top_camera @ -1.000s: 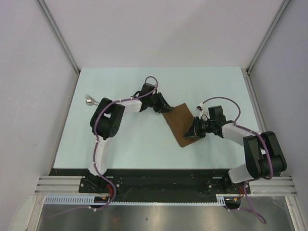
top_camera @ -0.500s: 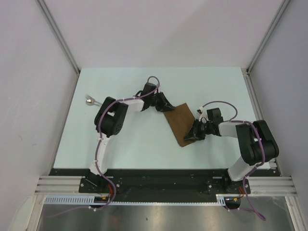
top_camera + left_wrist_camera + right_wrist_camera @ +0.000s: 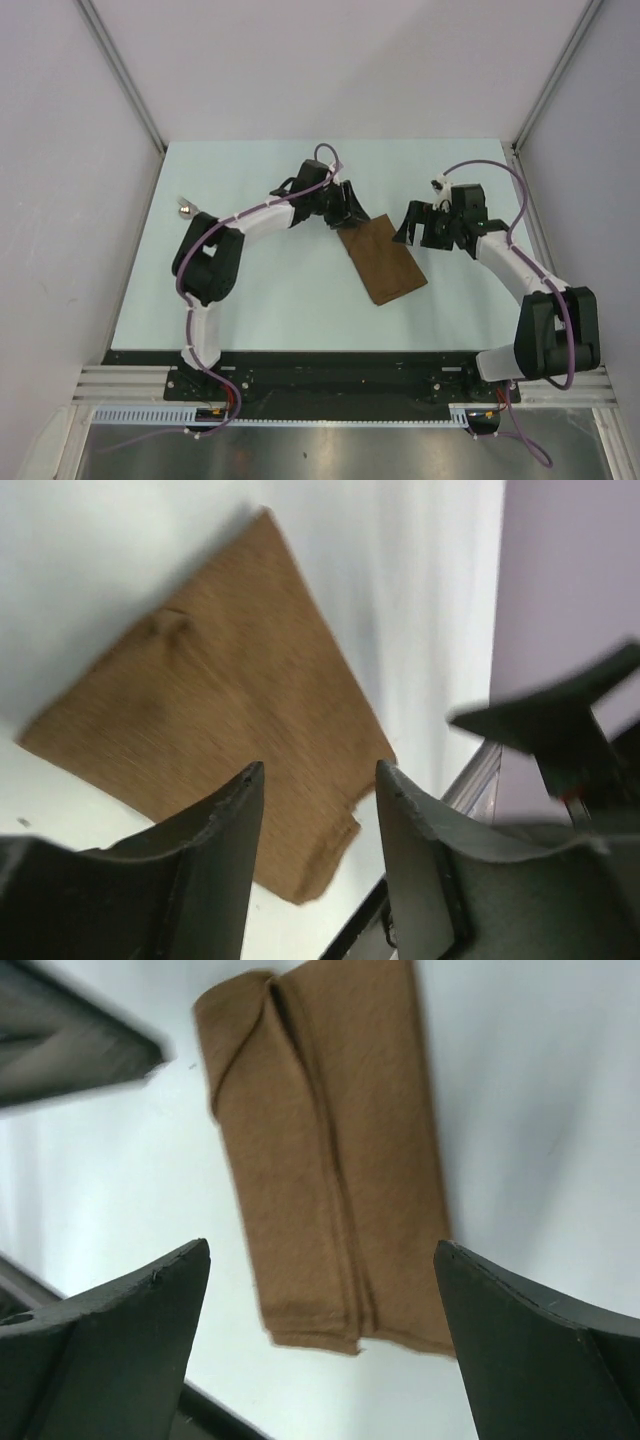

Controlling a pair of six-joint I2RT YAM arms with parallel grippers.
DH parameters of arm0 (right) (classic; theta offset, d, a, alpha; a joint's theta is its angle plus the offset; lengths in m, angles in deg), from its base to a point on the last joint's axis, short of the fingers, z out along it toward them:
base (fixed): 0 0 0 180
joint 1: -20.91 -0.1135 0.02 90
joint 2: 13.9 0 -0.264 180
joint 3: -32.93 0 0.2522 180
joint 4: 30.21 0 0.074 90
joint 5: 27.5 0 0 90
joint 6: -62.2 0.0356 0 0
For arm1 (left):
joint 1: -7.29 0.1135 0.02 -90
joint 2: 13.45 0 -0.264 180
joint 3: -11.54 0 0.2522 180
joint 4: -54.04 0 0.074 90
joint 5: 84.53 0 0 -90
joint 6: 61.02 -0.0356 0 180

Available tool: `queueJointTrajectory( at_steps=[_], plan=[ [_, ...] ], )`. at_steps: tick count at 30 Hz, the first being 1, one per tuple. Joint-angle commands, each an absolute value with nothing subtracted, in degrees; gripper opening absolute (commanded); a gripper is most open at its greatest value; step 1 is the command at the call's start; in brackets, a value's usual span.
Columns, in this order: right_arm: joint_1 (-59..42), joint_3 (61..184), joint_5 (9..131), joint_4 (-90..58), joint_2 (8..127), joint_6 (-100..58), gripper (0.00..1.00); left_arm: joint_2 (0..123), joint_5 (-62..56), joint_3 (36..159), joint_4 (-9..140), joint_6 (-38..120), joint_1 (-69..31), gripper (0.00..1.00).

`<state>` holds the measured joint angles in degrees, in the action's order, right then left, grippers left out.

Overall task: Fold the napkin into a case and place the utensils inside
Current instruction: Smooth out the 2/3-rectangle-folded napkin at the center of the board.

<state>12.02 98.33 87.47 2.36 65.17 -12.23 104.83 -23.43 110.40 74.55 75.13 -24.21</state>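
Observation:
The dark-brown napkin (image 3: 380,262) lies flat in the middle of the table, folded into a narrow case with a lengthwise seam (image 3: 330,1160). It also shows in the left wrist view (image 3: 200,710). My left gripper (image 3: 352,213) is open and empty, just above the case's far end (image 3: 318,780). My right gripper (image 3: 408,228) is wide open and empty, raised to the right of the case (image 3: 320,1255). One small utensil (image 3: 185,209) with a silver head lies at the table's far left, beside my left arm.
The pale table (image 3: 260,300) is bounded by grey walls and aluminium posts (image 3: 125,75). A black rail (image 3: 330,357) runs along the near edge. My left arm's elbow (image 3: 200,255) stands close to the utensil.
My right gripper has let go of the napkin's right edge, opened, and lifted back and to the right. The napkin now lies flat. My left gripper has shifted slightly towards the far end.

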Motion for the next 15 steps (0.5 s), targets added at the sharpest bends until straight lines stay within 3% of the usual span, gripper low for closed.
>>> queueJointTrajectory(
  at_steps=[1,6,15],
  plan=[
    [12.3,105.0,81.4,5.8,72.9,-22.9,0.99,97.1,-22.3,106.2,77.6,70.3,-26.6,0.49],
    [14.0,113.6,82.9,5.7,80.7,-29.7,0.88,96.8,-28.3,100.1,72.1,75.9,-28.1,0.34],
    [13.6,117.4,86.1,7.6,91.4,-33.0,0.71,103.9,-25.9,105.5,74.9,77.0,-32.3,0.22]
  ],
)
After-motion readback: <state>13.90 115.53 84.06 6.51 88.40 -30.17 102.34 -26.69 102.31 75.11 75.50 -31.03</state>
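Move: The folded napkin's middle lies about 4 cm back and 4 cm right of my left hand, some 9 cm below it; its far right corner is about 7 cm ahead and 5 cm right of that hand. From my right hand, that far right corner is the aim, about 10 cm ahead, 7 cm left and 11 cm down. The napkin's middle is level with my right hand, 8 cm to its left, and its near right corner 6 cm back, 2 cm right. I draw my left hand back about 8 cm over the napkin and slightly right, first rising a little, then sinking well below its start as the fingers narrow and the wrist turns roughly 10 degrees clockwise. Meanwhile my right hand goes forward and down towards the far right corner, its left side dipping and its wide fingers closing partway. Both stay above the cloth. ##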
